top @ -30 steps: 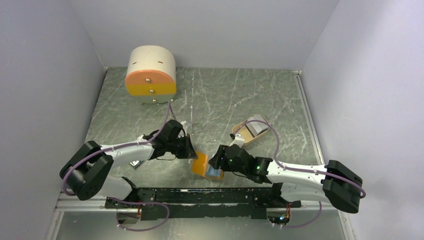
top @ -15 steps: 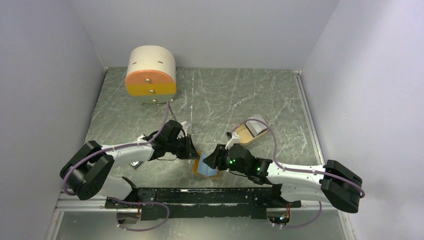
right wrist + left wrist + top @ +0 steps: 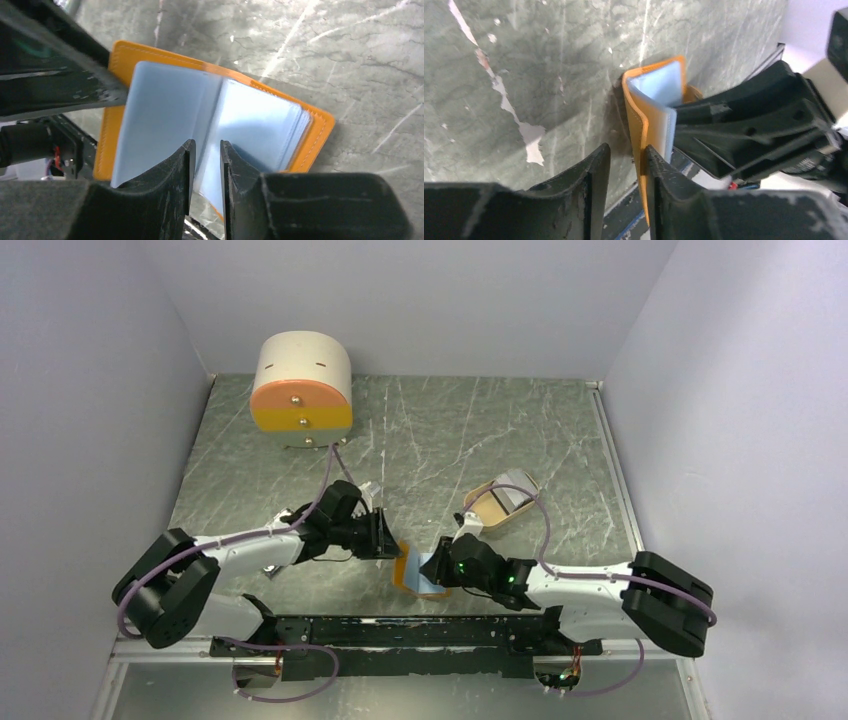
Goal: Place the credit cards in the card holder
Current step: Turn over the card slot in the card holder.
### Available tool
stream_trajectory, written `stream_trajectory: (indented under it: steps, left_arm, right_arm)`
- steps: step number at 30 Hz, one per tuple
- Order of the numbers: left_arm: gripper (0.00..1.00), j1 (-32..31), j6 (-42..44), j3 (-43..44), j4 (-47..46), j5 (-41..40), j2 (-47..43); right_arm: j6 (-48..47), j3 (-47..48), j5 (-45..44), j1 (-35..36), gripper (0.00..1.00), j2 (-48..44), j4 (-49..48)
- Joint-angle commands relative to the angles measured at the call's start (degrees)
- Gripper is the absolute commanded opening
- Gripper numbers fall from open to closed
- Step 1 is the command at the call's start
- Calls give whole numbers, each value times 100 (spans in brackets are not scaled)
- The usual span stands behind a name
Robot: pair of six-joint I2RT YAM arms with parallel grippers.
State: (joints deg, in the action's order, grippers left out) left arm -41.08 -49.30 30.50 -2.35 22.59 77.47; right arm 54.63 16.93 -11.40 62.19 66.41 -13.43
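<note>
The card holder, orange with pale blue leaves, stands half open near the table's front edge between both grippers. My left gripper is opening around its orange cover, which lies against the right finger. My right gripper is closed narrowly on a blue inner leaf at the fold, with its fingers over the open pages. Pale credit cards lie in the tan oval tray behind the right arm.
A round cream-and-orange drawer box stands at the back left. The black base rail runs along the front edge just below the card holder. Grey walls close in the left, back and right.
The right gripper has partly closed at the card holder. The holder has swung up from lying flatter to standing narrower. The left gripper has begun to open around the cover.
</note>
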Motion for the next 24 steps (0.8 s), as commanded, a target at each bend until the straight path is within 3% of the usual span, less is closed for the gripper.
stream_trajectory:
  steps: [1, 8, 14, 24]
  left_arm:
    - [44, -1, -99, -117, -323, 445, -273]
    - [63, 31, -434, -434, -1451, 1357, -149]
    - [61, 37, -319, -323, -1392, 1385, 61]
    - [71, 110, -153, -259, -996, 1318, -234]
  right_arm:
    - [-98, 144, -83, -38, 29, 257, 29]
    - [-249, 383, 72, -48, 29, 609, -68]
    - [-260, 495, 199, -40, 30, 475, -149]
    - [-284, 590, 292, -40, 30, 477, -318]
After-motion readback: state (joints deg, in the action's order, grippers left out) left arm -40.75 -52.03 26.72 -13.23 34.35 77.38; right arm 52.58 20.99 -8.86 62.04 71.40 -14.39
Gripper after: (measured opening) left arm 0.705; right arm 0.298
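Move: The card slot lies right at my right fingertips, about 1 cm below them and 1 cm back. From my left hand it is some 5 cm to the right, 3 cm back and 2 cm down. The holder's orange cover stands between my left fingertips, its middle about 2 cm back, 1 cm right and 2 cm below that hand. The tray lies roughly 14 cm ahead of my right hand and 15 cm to its right, near table height. I free the cover from my left fingers by opening them wide while that hand draws back, up and a little to the right, about 3.5 cm in all, its fingertips tilting up some 10 degrees. My right hand, its opening unchanged, first dips about 1 cm into the card slot, then comes back up and slides about 2 cm left, bearing the slot page towards the cover. ##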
